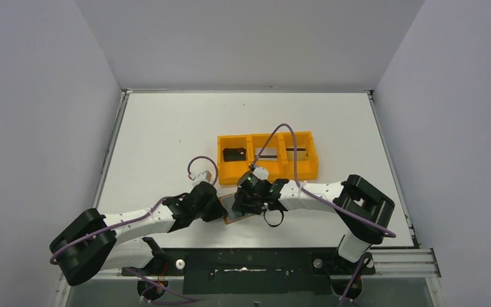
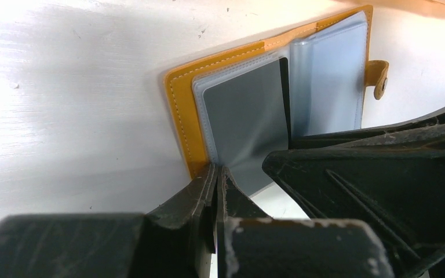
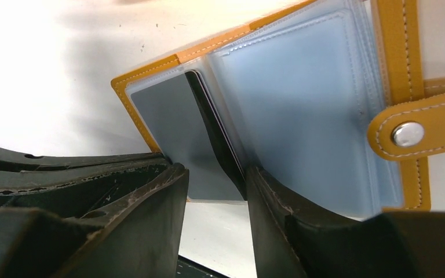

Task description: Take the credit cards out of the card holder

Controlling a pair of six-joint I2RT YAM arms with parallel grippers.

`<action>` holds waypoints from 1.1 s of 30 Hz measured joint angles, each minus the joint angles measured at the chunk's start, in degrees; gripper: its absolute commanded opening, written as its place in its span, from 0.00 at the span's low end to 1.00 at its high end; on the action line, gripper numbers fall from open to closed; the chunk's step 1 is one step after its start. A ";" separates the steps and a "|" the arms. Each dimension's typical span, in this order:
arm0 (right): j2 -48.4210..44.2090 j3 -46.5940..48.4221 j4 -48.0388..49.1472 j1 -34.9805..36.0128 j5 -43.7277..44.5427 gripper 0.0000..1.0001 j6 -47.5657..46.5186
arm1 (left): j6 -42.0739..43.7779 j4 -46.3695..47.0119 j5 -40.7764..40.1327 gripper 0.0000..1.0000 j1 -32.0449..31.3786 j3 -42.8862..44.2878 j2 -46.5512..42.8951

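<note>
The card holder (image 2: 182, 104) lies open on the table near its front edge, tan-orange with clear pockets and a snap tab (image 3: 408, 134). A dark grey credit card (image 2: 243, 116) fills the left pocket, and a dark card edge (image 3: 214, 124) shows at the fold. The right pocket (image 3: 301, 104) looks pale blue. My left gripper (image 2: 217, 174) is shut on the holder's near left corner. My right gripper (image 3: 214, 185) is open, its fingers standing either side of the grey card's near end. In the top view the holder (image 1: 229, 206) sits between the left gripper (image 1: 220, 208) and the right gripper (image 1: 250, 199).
A bright orange three-compartment tray (image 1: 267, 174) stands just behind the grippers, with a dark card (image 1: 233, 154) in its left compartment and a grey card (image 1: 292, 152) in the middle one and a gold card in the right one. The right arm's cable (image 1: 288, 137) arches over the tray.
</note>
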 measured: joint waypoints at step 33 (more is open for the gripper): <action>-5.33 -20.35 30.71 -4.83 -9.79 0.00 0.07 | 2.23 1.99 0.13 0.00 0.11 -1.09 -0.37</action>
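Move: The right hand is half open just over the left page's clear pocket. The middle of the card's black edge strip lies about 3 cm ahead of it, level left-right and some 1 cm below. The strip's near end slants off to the right. The sleeve stack is centred 3 cm ahead and 5 cm right, the snap strap 4 cm ahead and 9 cm right, the orange tray 16 cm ahead and 9 cm right. From the left hand the strip lies 3 cm ahead and 4 cm right. Still touching the pocket near its close end, the right fingertips close from nearly half open to shut at the lower part of the black strip. Meanwhile they slip about 1 cm right towards the card's edge and ease slightly down. The wrist rolls some 15–20 degrees, so the fingers lean flatter to the left. The shut left fingers stay on the holder's near left corner. ##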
